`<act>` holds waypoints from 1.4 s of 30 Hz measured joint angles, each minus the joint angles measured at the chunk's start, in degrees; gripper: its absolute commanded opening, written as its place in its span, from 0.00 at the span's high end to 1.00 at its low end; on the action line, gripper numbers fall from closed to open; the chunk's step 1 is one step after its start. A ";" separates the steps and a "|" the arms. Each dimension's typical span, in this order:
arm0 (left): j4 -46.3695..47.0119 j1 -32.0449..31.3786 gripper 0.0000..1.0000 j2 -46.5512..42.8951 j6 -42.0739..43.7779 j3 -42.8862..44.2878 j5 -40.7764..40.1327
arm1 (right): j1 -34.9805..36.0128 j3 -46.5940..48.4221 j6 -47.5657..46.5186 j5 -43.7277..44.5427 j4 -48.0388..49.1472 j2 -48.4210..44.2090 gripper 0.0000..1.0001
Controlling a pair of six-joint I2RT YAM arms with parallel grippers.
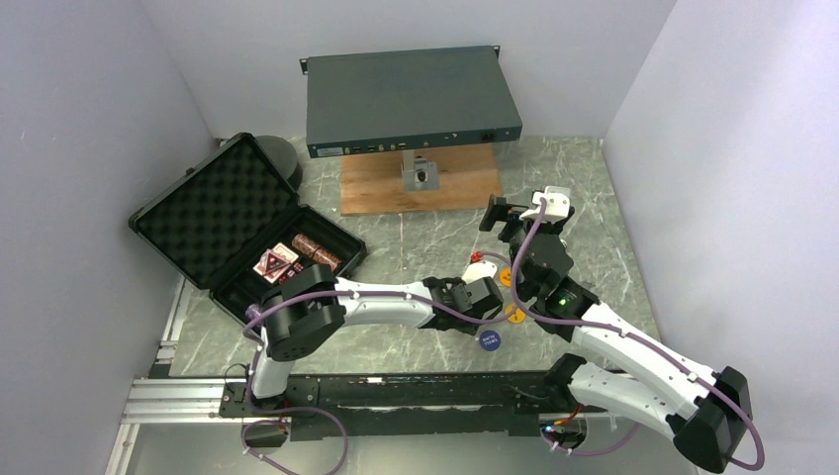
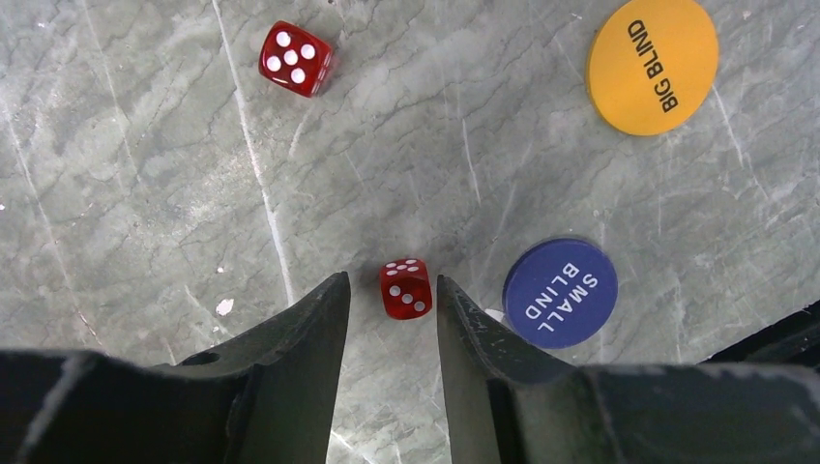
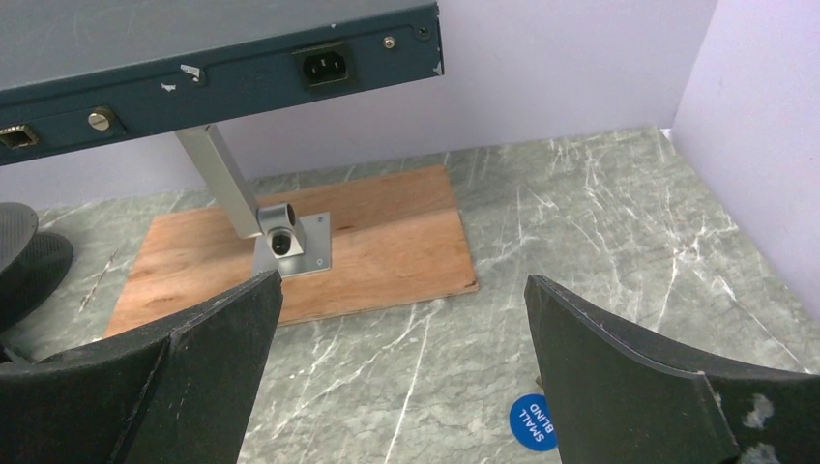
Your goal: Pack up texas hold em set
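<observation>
The black foam-lined case point(image 1: 213, 213) lies open at the left, with a red card deck point(image 1: 275, 263) and a brown chip roll point(image 1: 317, 248) inside. My left gripper point(image 2: 390, 280) is low over the table and open, its fingertips on either side of a small red die point(image 2: 406, 288), with a slim gap on each side. A second red die point(image 2: 296, 58) lies further off. Right of the fingers are the blue disc point(image 2: 560, 292) and the orange disc point(image 2: 653, 65). My right gripper point(image 3: 403, 290) stands wide open and empty, high above the table.
The big grey metal box point(image 1: 411, 99) sits on a post over a wooden board point(image 1: 376, 188) at the back. A black round spool point(image 1: 282, 158) stands behind the case. Walls close in the table on three sides. The right arm point(image 1: 613, 346) crosses the near right.
</observation>
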 measured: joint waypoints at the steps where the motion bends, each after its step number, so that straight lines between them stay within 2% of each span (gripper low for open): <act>1: -0.02 0.00 0.57 0.11 0.00 0.04 0.02 | 0.00 0.00 0.00 -0.02 0.00 0.00 0.00; 13: -1.60 0.00 0.64 1.97 -0.07 1.57 0.11 | 0.00 -0.07 0.00 -0.02 0.00 0.00 0.00; 16: -2.51 0.00 0.72 2.23 -0.13 1.90 0.13 | 0.00 -0.07 0.00 -0.02 0.02 0.00 0.00; 21: -2.49 0.00 1.00 2.58 -0.26 2.45 0.17 | 0.00 -0.09 0.00 -0.02 0.22 0.00 0.00; 33: -3.23 0.00 1.00 2.69 -0.61 2.84 0.07 | 0.00 -0.17 0.17 -0.13 0.87 0.00 0.00; 42: -2.91 0.00 1.00 0.20 -2.38 -0.52 -1.55 | 0.00 -0.55 0.55 -0.61 1.20 0.11 0.00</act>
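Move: The lower die, the one to grip, lies practically at the left hand point, level and in line with it and about 1 cm below, between the half-open fingertips. The other die is some 8 cm straight ahead of it, the SMALL BLIND button about 5 cm to its right and 4 cm nearer the base, the BIG BLIND button roughly 10 cm to its right and 2 cm farther out. From the right hand, the lower die is about 14 cm back, 10 cm left and 27 cm below. Lower the left gripper about 1 cm, keeping its slant, so the fingertips straddle the lower die beside the SMALL BLIND button, then close them until they pinch it from both sides. Keep that hold and, staying low, ease the gripper some 1.5 cm to the left, away from the button. ##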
